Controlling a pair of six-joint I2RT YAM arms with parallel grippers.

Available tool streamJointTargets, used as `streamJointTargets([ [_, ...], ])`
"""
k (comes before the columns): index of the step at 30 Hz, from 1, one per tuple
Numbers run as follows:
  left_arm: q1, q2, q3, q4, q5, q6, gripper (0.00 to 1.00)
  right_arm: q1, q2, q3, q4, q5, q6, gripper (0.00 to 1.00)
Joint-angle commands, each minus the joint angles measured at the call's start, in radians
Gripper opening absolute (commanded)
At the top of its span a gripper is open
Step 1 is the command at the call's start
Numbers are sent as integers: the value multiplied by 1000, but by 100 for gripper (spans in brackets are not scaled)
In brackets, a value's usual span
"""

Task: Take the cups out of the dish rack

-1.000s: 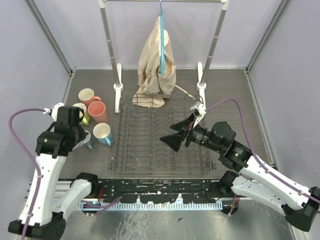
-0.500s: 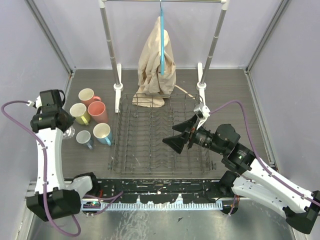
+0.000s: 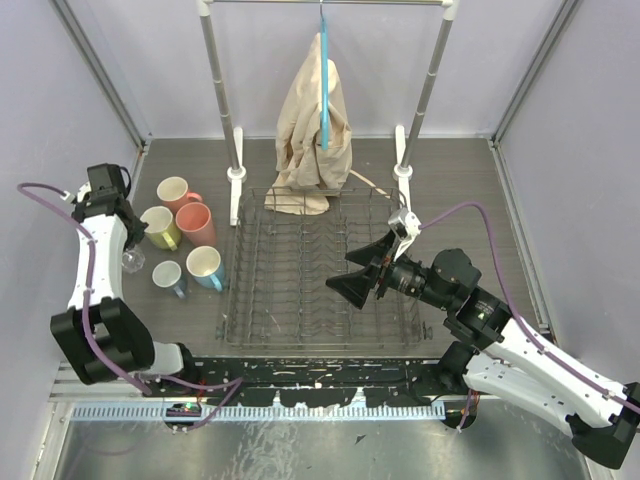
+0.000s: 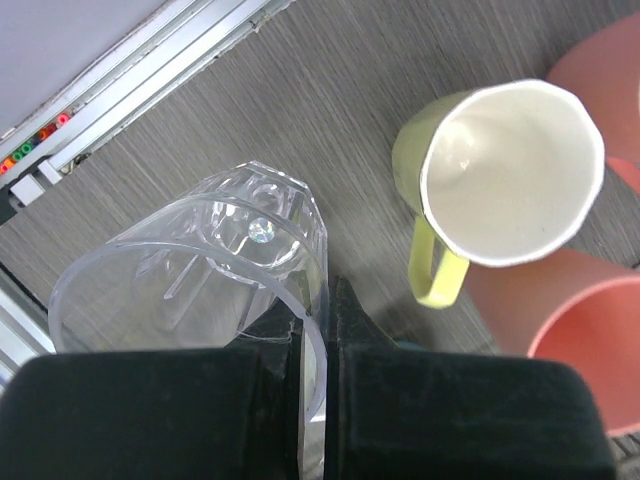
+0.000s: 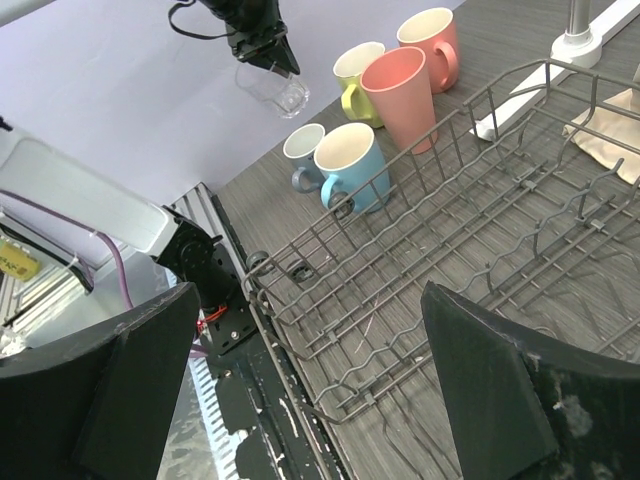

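My left gripper (image 3: 124, 250) is shut on the rim of the clear glass (image 4: 190, 265), one finger inside and one outside. It holds the glass (image 3: 133, 262) low over the table at the far left, beside the pale yellow mug (image 3: 158, 226). Two salmon-pink cups (image 3: 176, 190) (image 3: 196, 222), a grey-blue mug (image 3: 168, 275) and a light blue mug (image 3: 205, 265) stand grouped left of the dish rack (image 3: 320, 270). I see no cup in the rack. My right gripper (image 3: 355, 270) hangs open over the rack's right half, nothing between its fingers (image 5: 130, 380).
A silver clothes rail (image 3: 225, 100) with beige cloth (image 3: 315, 120) stands behind the rack. The cloth's lower edge lies under the rack's back rim. The left wall and its metal frame (image 4: 150, 80) run close behind the glass.
My left arm has swung outward to the far left with the glass in its grip. The right gripper drifted slightly to the right and stays open.
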Motion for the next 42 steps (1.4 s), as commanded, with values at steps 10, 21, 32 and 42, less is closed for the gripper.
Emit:
streamJointTargets([
  [10, 39, 194, -20, 142, 54, -8, 0, -5, 16, 7, 43, 5, -19, 99],
  [21, 41, 279, -53, 163, 115, -9, 0, -5, 38, 8, 50, 4, -16, 99],
  [32, 42, 320, -47, 144, 153, 5, 11, -5, 37, 12, 45, 5, -13, 99],
  [42, 42, 309, -47, 130, 163, 12, 41, -6, 29, 13, 42, 7, -13, 99],
])
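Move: The left hand holds the clear glass by its rim, with the bare patch of table for it about 12 cm below, 1 cm back and 1 cm left. At roughly that depth, the grey cup is some 4 cm back and 4 cm right of the hand, the yellow cup about 8 cm ahead and 3 cm right, and the tall coral cup 8 cm ahead and 10 cm right. From the right hand the patch lies some 45 cm left, 12 cm ahead and 25 cm below. Still pinching the clear glass by its wall, the left hand lowers it about 10 cm onto the bare table to the left of the grey cup, edging a little forward early on. The wrist tilts some 15 degrees so the fingers point more steeply down, then the descent dies out and the fingers part partway at the rim. ##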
